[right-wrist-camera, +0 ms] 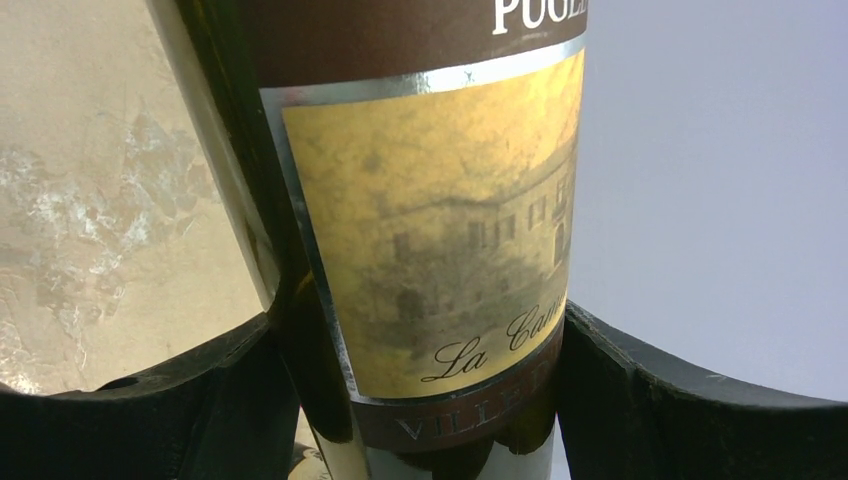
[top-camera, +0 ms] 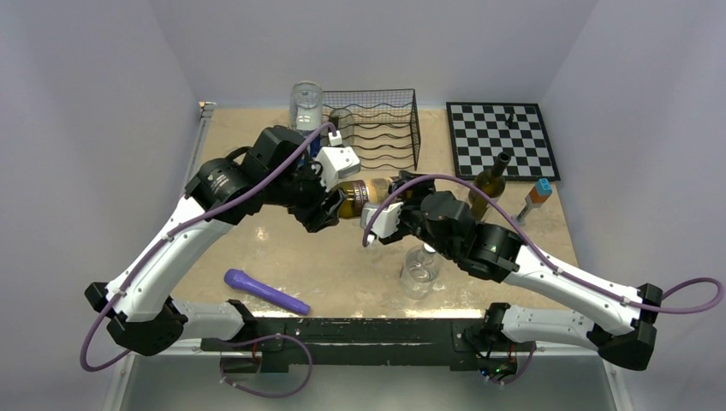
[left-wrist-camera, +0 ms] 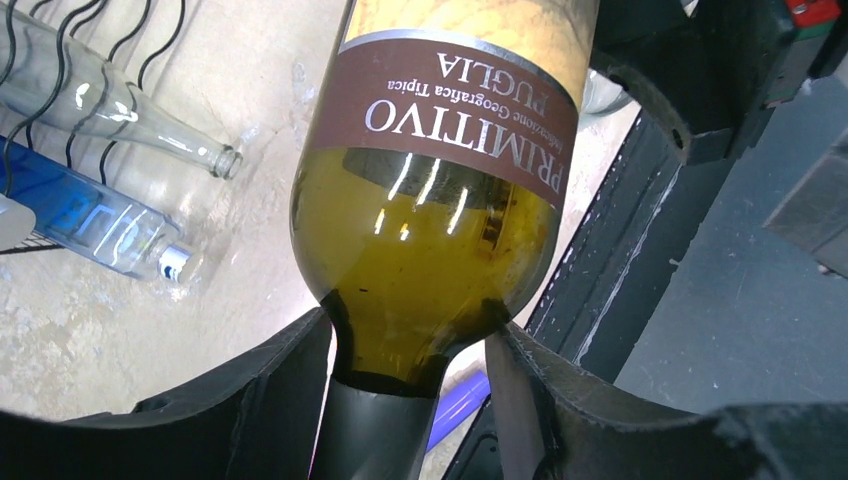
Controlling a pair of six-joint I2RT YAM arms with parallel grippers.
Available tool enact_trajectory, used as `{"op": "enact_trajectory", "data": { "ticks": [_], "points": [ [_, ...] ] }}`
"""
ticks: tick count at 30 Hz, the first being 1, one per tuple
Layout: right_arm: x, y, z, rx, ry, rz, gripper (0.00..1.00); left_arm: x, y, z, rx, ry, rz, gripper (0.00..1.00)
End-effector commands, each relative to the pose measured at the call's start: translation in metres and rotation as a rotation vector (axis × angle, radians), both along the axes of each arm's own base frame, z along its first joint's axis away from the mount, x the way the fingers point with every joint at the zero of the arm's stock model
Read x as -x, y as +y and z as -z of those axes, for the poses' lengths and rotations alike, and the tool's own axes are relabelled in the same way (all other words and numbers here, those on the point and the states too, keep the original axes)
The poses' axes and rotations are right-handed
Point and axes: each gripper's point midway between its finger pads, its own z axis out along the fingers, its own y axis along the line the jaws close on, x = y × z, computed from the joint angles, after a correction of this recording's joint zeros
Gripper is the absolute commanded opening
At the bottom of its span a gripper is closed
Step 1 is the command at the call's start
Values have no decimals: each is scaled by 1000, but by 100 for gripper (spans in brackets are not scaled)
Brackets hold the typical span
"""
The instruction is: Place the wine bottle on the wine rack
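Note:
The wine bottle (top-camera: 360, 195), dark glass with a brown and yellow label, hangs level above the table's middle between both arms. My right gripper (top-camera: 385, 207) is shut on its wide body (right-wrist-camera: 430, 230); both fingers press the label's sides around my right gripper (right-wrist-camera: 417, 318). My left gripper (top-camera: 330, 210) straddles the neck below the bottle's shoulder (left-wrist-camera: 440, 230). At my left gripper (left-wrist-camera: 410, 325), one finger lies against the neck and a gap shows beside the other. The black wire wine rack (top-camera: 377, 127) stands at the back, behind the bottle.
A clear bottle (left-wrist-camera: 110, 110) and a blue one (left-wrist-camera: 95, 225) lie in the rack. A second wine bottle (top-camera: 490, 188) stands at the right, near a chessboard (top-camera: 503, 137). A glass jar (top-camera: 306, 104), a tumbler (top-camera: 420, 270) and a purple tool (top-camera: 265, 291) are nearby.

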Motion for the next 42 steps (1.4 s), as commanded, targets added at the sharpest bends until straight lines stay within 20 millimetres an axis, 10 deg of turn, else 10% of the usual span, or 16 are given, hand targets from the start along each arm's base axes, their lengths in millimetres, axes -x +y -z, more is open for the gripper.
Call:
{"op": "enact_trajectory", "data": {
  "ticks": [1, 18, 42],
  "points": [
    [9, -3, -142, -530, -226, -34, 0, 18, -8, 17, -33, 85, 84, 62],
    [9, 10, -120, -329, -373, -113, 0, 29, -12, 29, -80, 127, 196, 77],
    [4, 24, -69, -87, -418, -172, 0, 18, 6, -5, -71, -26, 120, 86]
  ]
}}
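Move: The right hand has the wine bottle near its base, with the bottle's middle about 8 cm to the left and 2 cm back of that hand. From the left hand, whose fingers are at the shoulder, that middle is some 6 cm right and 2 cm ahead, about level. The wine rack is roughly 25 cm ahead of the left hand, 10 cm right and 20 cm lower. From the right hand, the white-capped bottle stands about 15 cm back, 5 cm right, 22 cm down. Open the left gripper wide from its hold at the wine bottle's shoulder while sinking about 3 cm and easing back 2 cm, then stay there. Keep the right grip near the base and feed the bottle a couple of centimetres leftward between the open left fingers, rolling the right wrist up some 15 degrees and turning it 10 degrees counter-clockwise. ##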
